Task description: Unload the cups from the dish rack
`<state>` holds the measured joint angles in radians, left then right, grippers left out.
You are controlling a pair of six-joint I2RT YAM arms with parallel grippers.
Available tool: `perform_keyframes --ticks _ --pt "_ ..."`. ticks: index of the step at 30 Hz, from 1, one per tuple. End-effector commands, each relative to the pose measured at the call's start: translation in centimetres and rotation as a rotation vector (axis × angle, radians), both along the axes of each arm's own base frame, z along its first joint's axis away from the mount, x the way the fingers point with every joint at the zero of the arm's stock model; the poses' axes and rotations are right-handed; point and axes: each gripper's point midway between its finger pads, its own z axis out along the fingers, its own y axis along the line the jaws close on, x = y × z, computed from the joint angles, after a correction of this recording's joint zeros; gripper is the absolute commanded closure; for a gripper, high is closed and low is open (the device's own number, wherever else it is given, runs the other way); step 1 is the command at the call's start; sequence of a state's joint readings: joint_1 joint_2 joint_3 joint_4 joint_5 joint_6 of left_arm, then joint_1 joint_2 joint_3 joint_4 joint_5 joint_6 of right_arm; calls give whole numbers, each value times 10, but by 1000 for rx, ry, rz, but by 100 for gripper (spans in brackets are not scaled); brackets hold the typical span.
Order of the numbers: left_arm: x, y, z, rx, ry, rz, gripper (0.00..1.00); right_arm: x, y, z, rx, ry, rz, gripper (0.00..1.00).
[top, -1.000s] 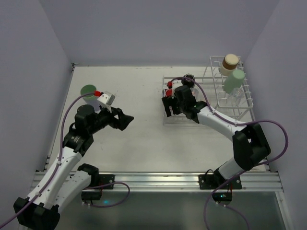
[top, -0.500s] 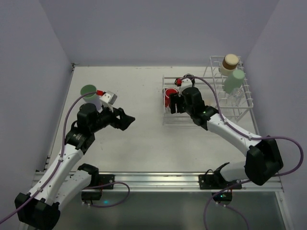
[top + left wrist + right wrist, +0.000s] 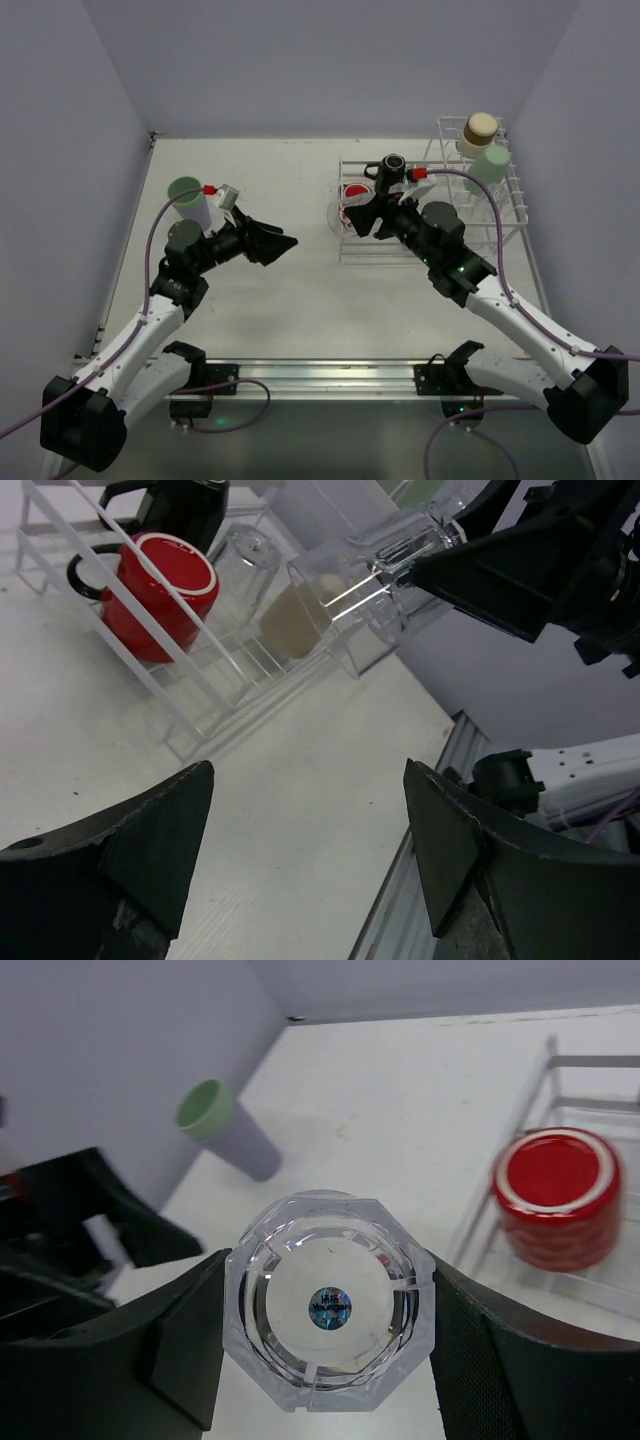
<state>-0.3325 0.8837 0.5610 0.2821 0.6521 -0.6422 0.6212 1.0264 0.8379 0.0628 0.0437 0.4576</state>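
Observation:
My right gripper [image 3: 358, 216] is shut on a clear faceted glass [image 3: 330, 1310], held on its side above the left end of the white wire dish rack [image 3: 350, 257]. The held glass [image 3: 365, 575] also shows in the left wrist view. A red mug [image 3: 355, 192] and a black-handled mug [image 3: 393, 165] sit in the rack's low basket. A tan cup [image 3: 481, 127] and a pale green cup [image 3: 490, 165] rest on the upright part. My left gripper [image 3: 275, 243] hangs open and empty, pointing at the glass. A lavender tumbler [image 3: 187, 200] with a green inside stands behind it.
Grey walls close in the table on three sides. An aluminium rail [image 3: 330, 375] with both arm bases runs along the near edge. The table [image 3: 290, 290] lies bare between the two grippers. Cables trail from both wrists.
My right gripper closed on the clear glass and lifted it out of the rack. My left gripper reached and turned toward it.

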Motion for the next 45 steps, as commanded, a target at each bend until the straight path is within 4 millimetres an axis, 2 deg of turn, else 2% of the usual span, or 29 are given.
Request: perform_keyframes --ticks 1,2,3,4,7,10,14,16,18,19,20,22,23,24,26,27,28,29,30,31,32,33,34,35,37,38,41,44,45 --pt "-15 -14 34 -197 -33 -85 20 -38 44 47 299 -32 203 67" --pt "-17 -15 36 -212 -33 -87 20 -44 50 58 368 -37 230 67" --pt "-18 -17 38 -237 -33 -91 21 -48 54 59 397 -31 247 67" --pt "-21 -19 40 -247 -33 -102 21 -55 61 57 416 -17 283 67" --pt "-26 -25 50 -286 -49 -126 22 -59 74 61 469 9 337 67" --pt "-33 -30 58 -320 -71 -151 26 -62 85 55 494 51 380 67" --pt "-36 -34 61 -339 -83 -152 37 -66 94 53 548 78 427 67" --pt "-37 -35 66 -359 -94 -156 39 -67 100 45 565 114 438 67" --pt "-39 -36 69 -371 -103 -161 48 -68 103 44 590 129 454 67" --pt "-39 -36 71 -375 -109 -159 58 -68 106 39 590 146 459 66" --pt "-37 -34 73 -383 -112 -139 81 -69 106 40 609 149 464 62" --pt "-33 -30 77 -380 -124 -98 97 -69 104 36 616 153 453 47" --pt "-30 -28 78 -372 -123 -73 100 -69 104 33 609 157 447 37" --pt "-23 -23 81 -345 -142 -15 100 -69 103 31 599 162 443 18" --pt "-10 -17 81 -287 -137 63 100 -66 96 24 566 162 395 3" --pt "6 -7 59 -171 -92 172 100 -65 92 22 549 151 378 1" --pt "14 0 78 -140 -123 228 100 -66 85 25 541 131 353 1" --pt "27 13 76 -88 -105 327 100 -65 82 13 483 144 332 1" --pt "38 21 35 95 -4 381 100 -65 78 9 455 140 318 1" --pt "46 28 51 157 -5 422 100 -64 75 6 430 141 303 1" --pt "57 42 39 256 32 498 100 -63 68 -9 359 158 267 1" --pt "62 49 5 422 97 499 100 -62 65 -14 324 161 249 1" --pt "69 52 14 460 83 515 100 -61 59 -30 249 178 228 1" --pt "75 62 -14 598 140 527 100 -61 55 -33 224 176 213 1" --pt "85 69 -26 711 174 543 100 -63 49 -43 163 193 202 1" --pt "95 76 -35 808 202 557 100 -64 46 -42 144 175 205 1" --pt "116 81 -54 948 253 545 100 -68 42 -42 105 161 217 1" --pt "138 85 -75 1004 322 506 100 -72 38 -39 83 145 224 1" --pt "144 93 -82 1017 349 510 100 -73 37 -38 80 138 229 1"
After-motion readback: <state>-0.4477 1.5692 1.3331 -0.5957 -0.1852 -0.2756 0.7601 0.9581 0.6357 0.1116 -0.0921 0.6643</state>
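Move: The clear cup, held by my right hand, is about 13 cm to my left hand's right, 5 cm ahead and slightly above. The cup stack (green in lavender) stands some 16 cm ahead and 22 cm left of my left hand, well below. My right hand has the left gripper roughly 17 cm to its left and 4 cm back; the red mug is about 13 cm ahead and 19 cm down, the black mug some 6 cm beyond it and 6 cm farther right. I carry the clear cup left and back about 10 cm with my right hand while my open left hand comes back, right and up to meet it and pinches the cup's wall at the rim. My right fingers then open and withdraw down and right; my left swings the cup forward and left, then down some 15 cm towards the stack, fingers tipping downward. ##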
